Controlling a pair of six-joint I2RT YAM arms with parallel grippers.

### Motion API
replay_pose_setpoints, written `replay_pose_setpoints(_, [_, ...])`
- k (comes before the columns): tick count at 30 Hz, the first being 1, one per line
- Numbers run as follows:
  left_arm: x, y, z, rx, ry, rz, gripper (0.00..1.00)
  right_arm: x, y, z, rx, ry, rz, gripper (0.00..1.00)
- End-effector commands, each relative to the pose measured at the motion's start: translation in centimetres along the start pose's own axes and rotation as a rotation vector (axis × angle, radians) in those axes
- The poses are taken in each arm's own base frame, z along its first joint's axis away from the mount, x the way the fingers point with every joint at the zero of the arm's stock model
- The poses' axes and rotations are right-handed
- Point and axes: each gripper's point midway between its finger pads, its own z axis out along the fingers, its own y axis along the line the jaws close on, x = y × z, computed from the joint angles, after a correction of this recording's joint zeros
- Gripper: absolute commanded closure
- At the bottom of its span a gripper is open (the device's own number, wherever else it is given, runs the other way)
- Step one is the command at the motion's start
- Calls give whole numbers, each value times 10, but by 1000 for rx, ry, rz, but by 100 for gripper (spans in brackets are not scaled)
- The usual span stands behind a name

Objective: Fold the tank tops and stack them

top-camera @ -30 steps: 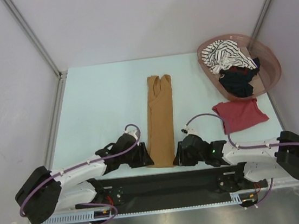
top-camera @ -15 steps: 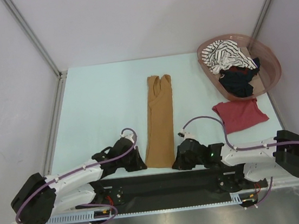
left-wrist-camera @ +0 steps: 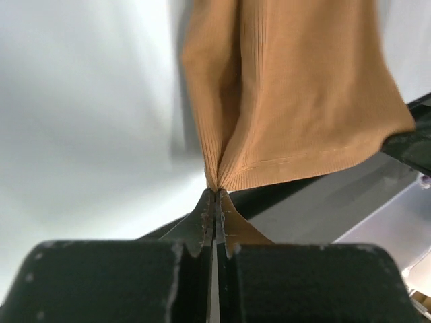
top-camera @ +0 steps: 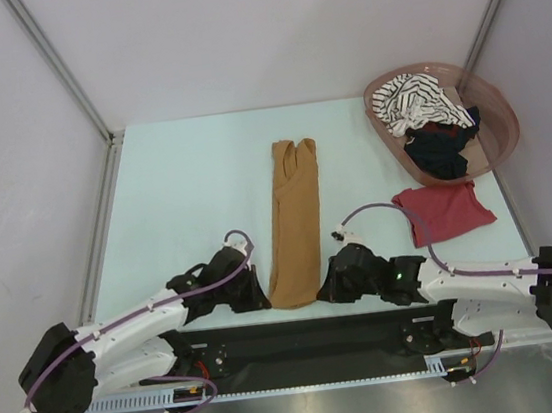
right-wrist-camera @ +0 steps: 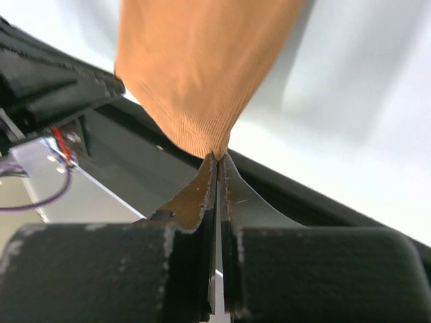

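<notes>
A mustard-brown tank top (top-camera: 293, 219), folded into a long narrow strip, lies down the middle of the table. My left gripper (top-camera: 264, 294) is shut on its near left corner (left-wrist-camera: 217, 185). My right gripper (top-camera: 325, 291) is shut on the near right corner (right-wrist-camera: 217, 153). Both corners are pinched at the fingertips and lifted a little off the table. A dark red tank top (top-camera: 445, 211) lies folded at the right. A striped tank top (top-camera: 414, 101) and a black one (top-camera: 440, 146) lie crumpled in the basket (top-camera: 503, 123).
The pinkish-brown oval basket stands at the back right corner. A black strip (top-camera: 302, 339) with the arm bases runs along the near table edge. Metal posts (top-camera: 57, 67) and pale walls close in the left, right and back.
Both grippers closed on the near corners of the mustard-brown tank top. The near hem has drawn together and moved slightly away from the table edge.
</notes>
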Motion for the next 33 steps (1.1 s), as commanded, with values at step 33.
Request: replay_pose_setpoints(33, [-211, -63, -24, -45, -246, 66, 100, -215, 0, -3, 31, -204, -55, 100])
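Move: Both hands already hold the hem corners of the tan tank top, just off the table. Its strap end lies about 40 cm straight ahead of the right hand, and 40 cm ahead and roughly 10 cm to the right of the left hand, a few centimetres lower. From the right hand, the folded red tank top is some 19 cm ahead and 32 cm to the right; the basket stands about 39 cm ahead and 40 cm to the right. Still pinching the tan top's hem corners in shut fingers, both hands together lift and carry the hem forward over its own body towards the straps, some 17 cm out. The left rises about 10 cm and the right about 6, the climb levelling off late while the forward travel goes on; the fingers swing slightly forward. ##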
